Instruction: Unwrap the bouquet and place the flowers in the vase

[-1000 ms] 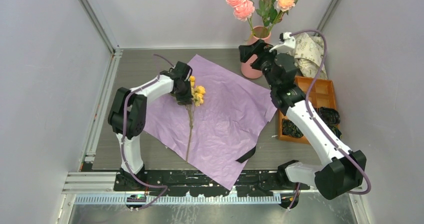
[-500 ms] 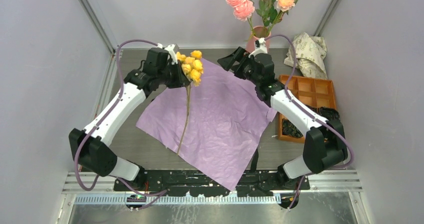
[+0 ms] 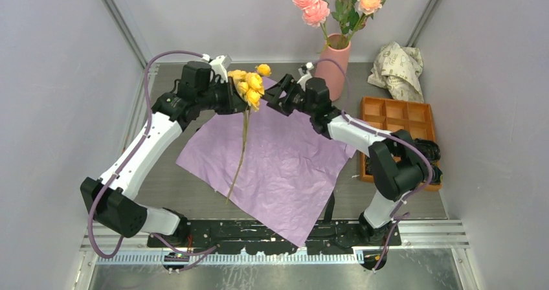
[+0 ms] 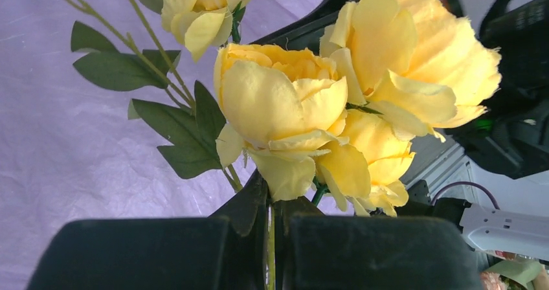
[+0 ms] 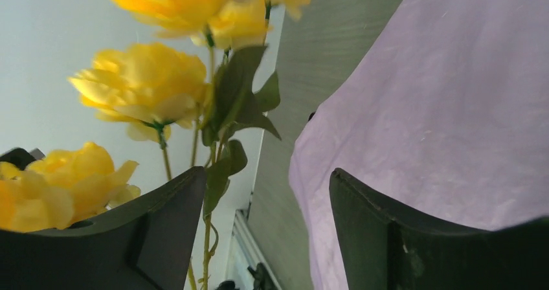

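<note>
My left gripper [image 3: 234, 100] is shut on the thin green stem [image 4: 270, 238] of the yellow flowers [image 3: 250, 83], just under the blooms [image 4: 291, 102]. It holds them above the spread lilac bouquet paper [image 3: 285, 160], and the stem's end [image 3: 231, 186] hangs down over the sheet. My right gripper [image 3: 273, 96] is open right beside the blooms. In the right wrist view the leafy stem [image 5: 207, 232] runs just inside my left finger [image 5: 162, 232], untouched. The salmon-pink vase [image 3: 333, 63] stands at the back and holds pink and cream flowers [image 3: 324, 2].
Crumpled cream printed paper [image 3: 396, 63] lies at the back right. An orange compartment tray [image 3: 401, 115] sits in front of it, with black ribbon pieces [image 3: 427, 151] at its near end. A black ribbon strip [image 3: 330, 206] lies at the paper's near edge.
My left arm lifted the yellow flowers off the paper and carried them toward the back. My right arm swung left from the vase to the blooms, its jaws narrowing slightly.
</note>
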`<state>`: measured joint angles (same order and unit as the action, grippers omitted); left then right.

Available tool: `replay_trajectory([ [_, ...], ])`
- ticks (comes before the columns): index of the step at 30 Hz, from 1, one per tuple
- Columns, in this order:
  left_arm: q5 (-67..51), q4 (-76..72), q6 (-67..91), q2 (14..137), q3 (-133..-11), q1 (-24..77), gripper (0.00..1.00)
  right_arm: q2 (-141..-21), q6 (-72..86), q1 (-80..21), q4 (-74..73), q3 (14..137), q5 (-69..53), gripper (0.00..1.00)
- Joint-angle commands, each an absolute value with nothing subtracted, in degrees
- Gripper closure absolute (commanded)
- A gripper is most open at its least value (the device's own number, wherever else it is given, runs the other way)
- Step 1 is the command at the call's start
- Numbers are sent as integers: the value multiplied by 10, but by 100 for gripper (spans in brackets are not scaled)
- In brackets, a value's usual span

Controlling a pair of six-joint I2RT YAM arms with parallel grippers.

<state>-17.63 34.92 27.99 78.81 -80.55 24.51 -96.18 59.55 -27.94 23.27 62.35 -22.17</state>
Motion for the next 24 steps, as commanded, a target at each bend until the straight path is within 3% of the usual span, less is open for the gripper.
replay_trajectory([
  [1,-203,311,271,764,-809,243,100,-986,650,-303,323,647,-271,26],
  [15,-205,301,269,759,-793,243,100,-1023,700,-324,381,652,-295,38],
  [24,-216,283,277,759,-788,242,100,-1123,849,-337,553,678,-347,53],
])
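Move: Roughly 9 cm to the left of the open right hand, about 3 cm back and 2 cm higher, the yellow flower stem is held in the left hand's shut fingers, so right at that hand's point. The yellow blossoms sit some 7 cm left of the right hand, 1 cm ahead and 5 cm up. Standing about 19 cm to its right and 10 cm farther out, the pink vase has its middle some 10 cm lower. Closing in on the held yellow flowers, the right hand travels about 7 cm to the left and some 2 cm back, dipping about 2 cm on the way before rising again. It rolls its left side up and turns counter-clockwise, 10 to 15 degrees each, while its fingers narrow to half open, coming close under the blossoms beside the leafy stem. The left hand stays put, keeping its pinch. ##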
